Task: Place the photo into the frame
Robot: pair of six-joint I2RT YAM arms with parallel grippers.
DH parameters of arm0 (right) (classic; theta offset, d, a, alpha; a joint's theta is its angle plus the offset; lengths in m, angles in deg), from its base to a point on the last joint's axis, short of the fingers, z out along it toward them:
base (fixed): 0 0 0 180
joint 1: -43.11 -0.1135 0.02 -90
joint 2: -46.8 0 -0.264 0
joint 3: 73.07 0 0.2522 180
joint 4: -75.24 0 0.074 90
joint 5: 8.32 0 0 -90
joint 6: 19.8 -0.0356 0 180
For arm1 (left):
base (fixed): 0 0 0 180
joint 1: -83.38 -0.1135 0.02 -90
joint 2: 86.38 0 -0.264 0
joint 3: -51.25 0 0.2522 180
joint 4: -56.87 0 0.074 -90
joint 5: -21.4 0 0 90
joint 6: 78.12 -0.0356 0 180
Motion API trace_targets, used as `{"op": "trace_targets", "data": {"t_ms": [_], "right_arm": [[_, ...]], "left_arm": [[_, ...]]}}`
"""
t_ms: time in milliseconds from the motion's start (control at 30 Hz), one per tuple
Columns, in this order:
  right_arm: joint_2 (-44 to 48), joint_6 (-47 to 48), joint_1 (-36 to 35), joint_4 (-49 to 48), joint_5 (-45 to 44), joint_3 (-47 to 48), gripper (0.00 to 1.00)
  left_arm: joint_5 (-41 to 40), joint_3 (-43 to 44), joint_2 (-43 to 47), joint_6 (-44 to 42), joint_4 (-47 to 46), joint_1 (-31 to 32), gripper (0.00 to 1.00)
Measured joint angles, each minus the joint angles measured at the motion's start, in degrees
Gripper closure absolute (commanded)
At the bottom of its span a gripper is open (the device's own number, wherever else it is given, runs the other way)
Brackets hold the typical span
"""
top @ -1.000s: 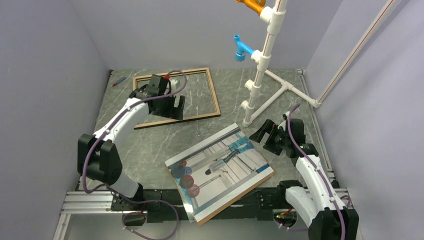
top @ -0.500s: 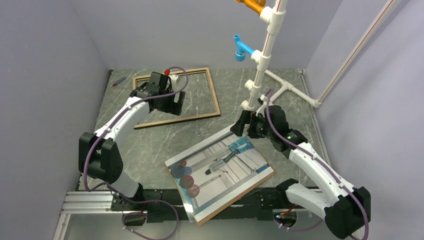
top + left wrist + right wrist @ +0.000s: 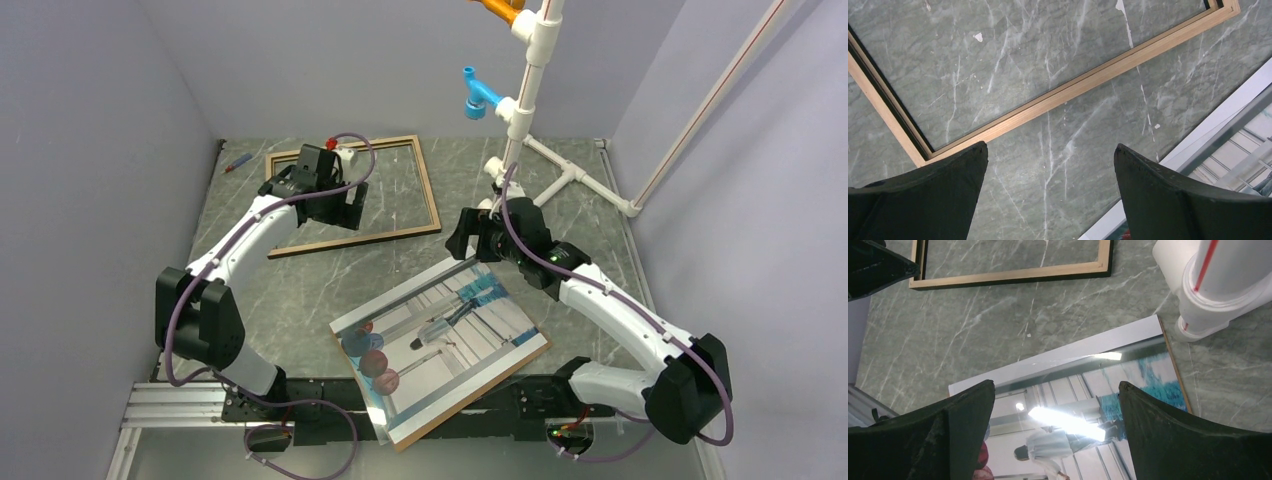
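The photo [image 3: 440,335] lies face up near the table's front edge, on a brown board [image 3: 480,395] whose edge shows beneath it. The frame [image 3: 430,185], light wood side up, lies flat at the back left. My left gripper [image 3: 348,210] hovers open over the frame's near rail [image 3: 1048,102]; bare table and a bit of the photo's edge show between the fingers of that gripper [image 3: 1050,147]. My right gripper [image 3: 463,238] hangs open above the photo's far corner. In the right wrist view the photo [image 3: 1073,410] fills the gap of the right gripper [image 3: 1055,385], and the frame [image 3: 1013,276] lies beyond.
A white pipe stand [image 3: 520,140] rises just behind my right gripper, with a blue fitting [image 3: 480,95] and an orange one [image 3: 500,10]; its foot [image 3: 1208,285] sits beside the photo's corner. A small pen [image 3: 238,162] lies at the far left. Walls enclose three sides.
My right arm has swung left from the table's right side to above the photo's far corner. The pipe stand has leaned slightly left. My left gripper has edged back over the frame.
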Motion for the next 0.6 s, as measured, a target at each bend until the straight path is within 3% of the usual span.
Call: {"op": "trace_targets", "data": {"t_ms": [300, 600], "right_arm": [[-0.48, 1.68, -2.69, -0.39, -2.47, 2.49, 0.07], [-0.79, 5.05, -11.96, -3.54, -6.97, 3.54, 0.08]], "left_arm": [[-1.51, -0.15, 1.57, -0.02, -0.35, 0.02, 0.01], [-3.23, -0.26, 2.05, -0.04, -0.48, 0.02, 0.01]]}}
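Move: My right hand hovers open over the far part of the photo; the photo's middle lies about 14 cm back towards me, roughly 3 cm left and 17 cm below. The frame's middle is some 27 cm ahead and 23 cm left, and the pipe stand's foot about 10 cm ahead and 9 cm right, both at table height. From my left hand, the photo's middle is roughly 22 cm back, 19 cm right and 15 cm down. I swing my open right hand about 5 cm left, above the photo's far edge and away from the pipe stand, lifting it some 3 cm on the way and, after a brief nudge forward, drawing back nearly 2 cm. The fingers tip up around 10 degrees and turn a little counter-clockwise, staying wide open and touching nothing. ##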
